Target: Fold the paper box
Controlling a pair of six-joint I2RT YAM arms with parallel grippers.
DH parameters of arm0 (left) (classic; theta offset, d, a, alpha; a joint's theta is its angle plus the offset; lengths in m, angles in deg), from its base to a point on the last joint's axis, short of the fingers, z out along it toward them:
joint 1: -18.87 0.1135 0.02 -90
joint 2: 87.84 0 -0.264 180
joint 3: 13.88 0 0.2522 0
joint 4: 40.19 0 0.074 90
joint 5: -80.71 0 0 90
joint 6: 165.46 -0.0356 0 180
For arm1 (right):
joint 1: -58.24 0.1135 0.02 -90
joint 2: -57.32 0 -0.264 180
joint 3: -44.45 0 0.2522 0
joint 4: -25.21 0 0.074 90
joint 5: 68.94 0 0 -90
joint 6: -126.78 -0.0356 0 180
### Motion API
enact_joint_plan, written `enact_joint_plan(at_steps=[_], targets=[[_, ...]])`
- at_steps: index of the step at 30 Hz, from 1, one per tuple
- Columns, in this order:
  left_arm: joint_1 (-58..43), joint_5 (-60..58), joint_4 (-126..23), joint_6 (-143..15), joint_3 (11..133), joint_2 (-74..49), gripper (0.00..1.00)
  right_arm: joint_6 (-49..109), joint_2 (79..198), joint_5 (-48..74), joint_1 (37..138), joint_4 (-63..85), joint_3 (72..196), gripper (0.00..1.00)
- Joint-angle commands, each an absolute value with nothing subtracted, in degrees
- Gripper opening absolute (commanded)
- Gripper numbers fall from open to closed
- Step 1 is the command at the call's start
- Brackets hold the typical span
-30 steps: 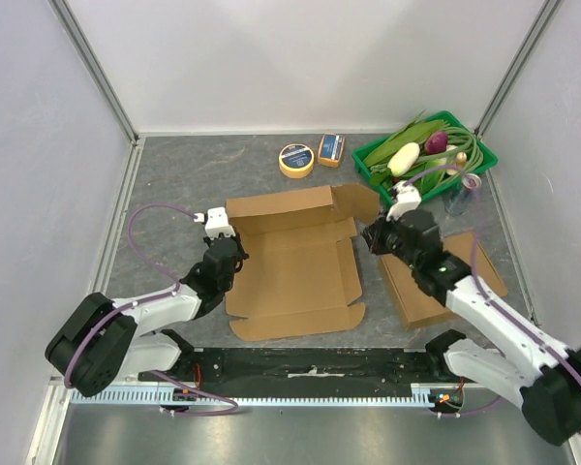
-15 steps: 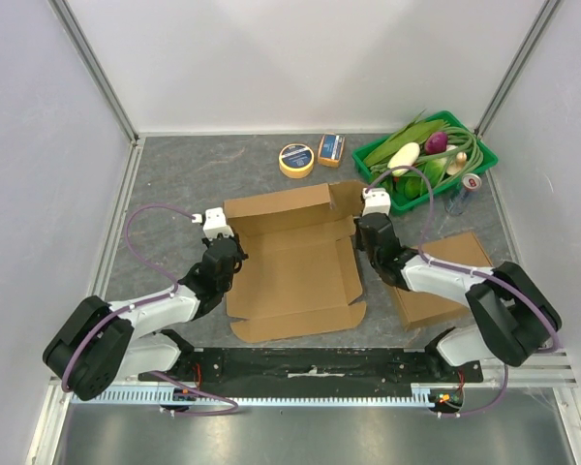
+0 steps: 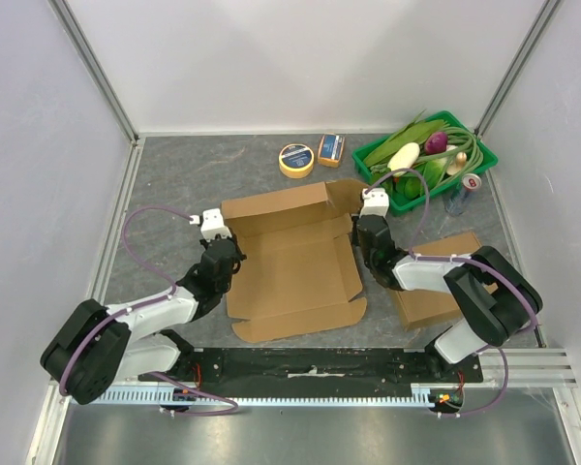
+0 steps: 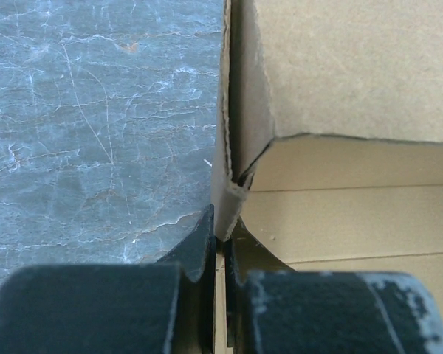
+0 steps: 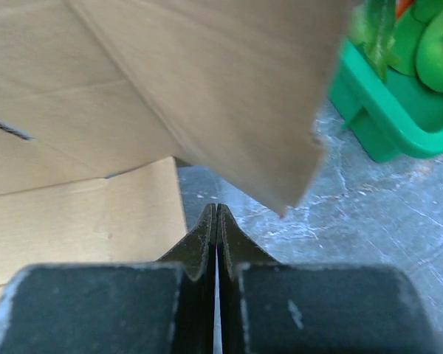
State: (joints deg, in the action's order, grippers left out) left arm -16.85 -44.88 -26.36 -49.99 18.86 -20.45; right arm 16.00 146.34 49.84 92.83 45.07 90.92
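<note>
The paper box (image 3: 290, 262) lies opened out on the table, brown cardboard with its flaps spread. My left gripper (image 3: 229, 266) is at its left edge. In the left wrist view that gripper (image 4: 223, 230) is shut on the bottom end of the upright left wall (image 4: 232, 147). My right gripper (image 3: 361, 247) is low at the box's right edge, beside the far right flap (image 3: 353, 199). In the right wrist view its fingertips (image 5: 217, 212) are pressed together with nothing between them, just below the raised flap (image 5: 221, 88) and next to the box's floor panel (image 5: 81, 221).
A green basket (image 3: 476, 143) of vegetables stands at the far right, with a can (image 3: 463, 192) beside it. A tape roll (image 3: 295, 159) and a small orange box (image 3: 330, 149) lie behind the box. A second flat cardboard sheet (image 3: 436, 291) lies under the right arm.
My right arm has moved lower at the box's right edge, and its gripper has stayed closed. The left gripper has kept its hold.
</note>
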Motion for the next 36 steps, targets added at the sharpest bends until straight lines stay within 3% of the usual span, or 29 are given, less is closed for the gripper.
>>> enact_joint_plan(at_steps=[1, 5, 12, 17, 27, 36], targets=[[-16.5, -47.0, -25.0, -47.3, 18.0, -22.6, 0.02, 16.4, 146.4, 56.2, 92.3, 45.9, 90.8, 0.00], [-16.3, -47.0, -25.0, -47.6, 18.1, -22.5, 0.02, 16.3, 147.6, 55.2, 92.3, 45.4, 91.2, 0.00], [-16.2, -46.1, -24.8, -46.8, 18.5, -21.9, 0.02, 12.7, 148.8, 35.8, 92.0, 55.0, 90.9, 0.00], [-16.2, -46.0, -25.0, -46.8, 18.2, -22.6, 0.02, 10.0, 145.8, 34.2, 92.0, 61.2, 87.8, 0.00], [-16.2, -45.6, -25.3, -46.1, 18.2, -23.2, 0.02, 8.2, 152.2, 25.6, 91.4, 56.4, 92.9, 0.00], [-16.2, -44.4, -25.7, -44.8, 18.2, -24.8, 0.02, 5.0, 157.8, 17.0, 90.8, 42.8, 100.4, 0.02]])
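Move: The right hand, shut and empty, has the open box's far-right end flap about 4 cm ahead, 3 cm to its left and slightly above it; the fold where that flap joins the far panel is some 7 cm left and 3 cm ahead. The green basket lies roughly 12 cm ahead and 15 cm right, the closed box 14 cm back and 17 cm right. From the left hand, already pinching the box's left edge, the flap is about 10 cm ahead and 26 cm right. The right hand, fingers kept shut, swings about 9 cm to its left from outside the open box, past the near side of the far-right end flap and in towards the box's far-right corner, first dipping some 2 cm, then rising about 3 cm and sinking again. Along the way its wrist turns counter-clockwise by about 20 degrees and rolls its left side up by a little less, while the left hand stays put and keeps its pinch on the box's left edge, just behind the lip of the far panel. ##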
